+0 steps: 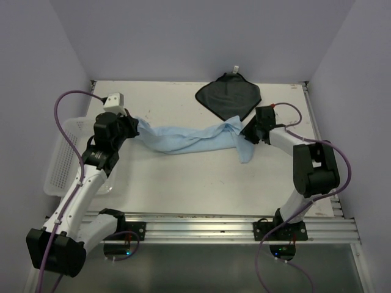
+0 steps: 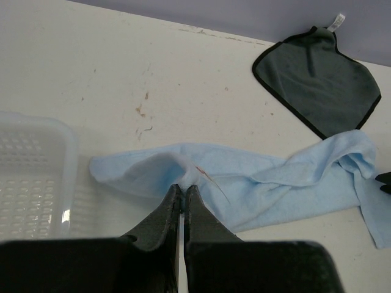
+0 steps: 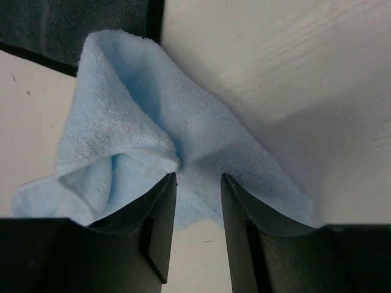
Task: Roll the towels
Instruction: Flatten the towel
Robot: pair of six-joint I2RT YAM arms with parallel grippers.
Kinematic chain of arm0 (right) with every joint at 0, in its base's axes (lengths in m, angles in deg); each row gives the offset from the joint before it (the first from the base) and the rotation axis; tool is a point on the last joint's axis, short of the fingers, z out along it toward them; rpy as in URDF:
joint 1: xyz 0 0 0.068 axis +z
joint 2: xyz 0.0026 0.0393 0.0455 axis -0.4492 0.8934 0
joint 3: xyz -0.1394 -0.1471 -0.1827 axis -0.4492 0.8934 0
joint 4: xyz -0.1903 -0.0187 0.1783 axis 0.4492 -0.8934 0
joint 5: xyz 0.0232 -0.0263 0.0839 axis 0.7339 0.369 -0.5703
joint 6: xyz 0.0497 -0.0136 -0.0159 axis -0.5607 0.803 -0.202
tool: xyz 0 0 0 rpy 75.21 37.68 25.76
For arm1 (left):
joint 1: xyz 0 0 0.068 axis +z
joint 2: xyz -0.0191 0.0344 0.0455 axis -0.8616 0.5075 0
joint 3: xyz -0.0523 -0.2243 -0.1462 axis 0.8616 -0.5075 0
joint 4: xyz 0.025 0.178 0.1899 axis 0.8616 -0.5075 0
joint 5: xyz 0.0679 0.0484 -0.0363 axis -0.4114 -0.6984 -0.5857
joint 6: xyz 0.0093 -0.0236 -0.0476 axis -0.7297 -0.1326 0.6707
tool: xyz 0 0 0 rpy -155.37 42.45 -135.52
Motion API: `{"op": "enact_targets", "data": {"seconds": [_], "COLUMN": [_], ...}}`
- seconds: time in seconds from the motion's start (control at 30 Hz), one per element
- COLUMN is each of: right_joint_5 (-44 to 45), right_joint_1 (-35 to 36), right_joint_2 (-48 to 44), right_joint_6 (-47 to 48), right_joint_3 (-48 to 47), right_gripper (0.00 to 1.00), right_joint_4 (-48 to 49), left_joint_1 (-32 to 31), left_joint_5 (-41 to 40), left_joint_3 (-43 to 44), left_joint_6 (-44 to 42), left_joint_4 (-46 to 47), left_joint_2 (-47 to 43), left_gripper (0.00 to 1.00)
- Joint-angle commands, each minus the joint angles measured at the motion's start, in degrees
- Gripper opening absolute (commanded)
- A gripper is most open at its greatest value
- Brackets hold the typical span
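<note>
The light blue towel (image 1: pixel 189 137) lies stretched into a crumpled band across the middle of the table. My left gripper (image 2: pixel 183 188) is shut on a pinch of its left part (image 2: pixel 275 183), near the basket. My right gripper (image 3: pixel 198 178) is at the towel's right end (image 3: pixel 134 122). Its jaws stand apart, with a folded edge of blue cloth lying at and between the fingertips. The dark grey towel (image 1: pixel 229 96) lies flat at the back of the table, its white tag pointing to the wall, untouched. In the top view the left gripper (image 1: pixel 135 126) and right gripper (image 1: pixel 247 133) are at opposite ends.
A white mesh basket (image 1: pixel 61 160) sits at the table's left edge, just beside my left arm; its rim (image 2: pixel 36 177) shows in the left wrist view. The dark towel's corner (image 3: pixel 79 24) lies just beyond the blue towel's right end. Walls enclose the table on three sides.
</note>
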Motion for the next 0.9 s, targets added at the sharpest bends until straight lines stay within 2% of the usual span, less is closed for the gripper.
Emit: {"op": "enact_targets", "data": {"seconds": [0.0,0.37,0.5,0.6,0.63,0.67,0.83,0.87], "right_joint_5": [-2.4,-4.8,-4.2,-3.0,-2.3,-2.2,-1.5,1.1], "right_joint_1": [-0.2,-0.2,-0.2,-0.2,-0.1,-0.1,0.3,0.6], "right_joint_2": [1.7,9.7,9.2,7.0,6.4,6.1,2.1,1.2], "right_joint_6": [1.3,2.8,3.8,5.6,7.0,7.9,17.7,19.7], "right_joint_3": [-3.6,-8.8,-9.6,-11.1,-12.5,-13.4,-20.6,-21.7], "right_gripper": [0.39,0.36,0.24,0.11,0.03,0.0,0.0,0.0], "right_joint_4": [3.7,3.8,3.1,0.7,-0.5,-3.1,-13.2,-16.5], "left_joint_1": [0.3,0.3,0.3,0.4,0.4,0.4,0.4,0.4], "left_joint_5": [1.9,3.2,3.3,3.2,3.3,3.4,3.6,3.3], "left_joint_3": [-0.1,0.4,0.5,0.5,0.5,0.6,0.6,0.6], "left_joint_6": [-1.0,-1.1,-1.2,-1.3,-1.3,-1.3,-1.3,-1.3], "left_joint_4": [3.1,2.9,2.9,2.9,2.9,3.0,3.1,3.1], "left_joint_2": [-0.5,0.4,0.6,0.6,0.6,0.5,0.1,0.1], "left_gripper": [0.0,0.0,0.0,0.0,0.0,0.0,0.0,0.0]}}
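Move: Just beyond the right fingertips, about 3 cm ahead, 2 cm to the left and 3 cm below, lies the folded edge of the towel's right end. The towel's loose flap trails some 5 cm back, straight behind the hand, and the dark cloth's middle is about 17 cm ahead and 6 cm to the left. From the raised left hand, that folded edge lies roughly 40 cm to the right, 9 cm ahead and 22 cm below. Reaching about 4 cm forward and slightly left over the flap, the right hand sinks some 2 cm onto the folded edge. Its half-open fingers close and pinch the towel, then the hand lifts about 4.5 cm off its lowest point, turning some 10 degrees counter-clockwise. The left fingers keep their hold on the raised left end, easing 1 cm to the right. ##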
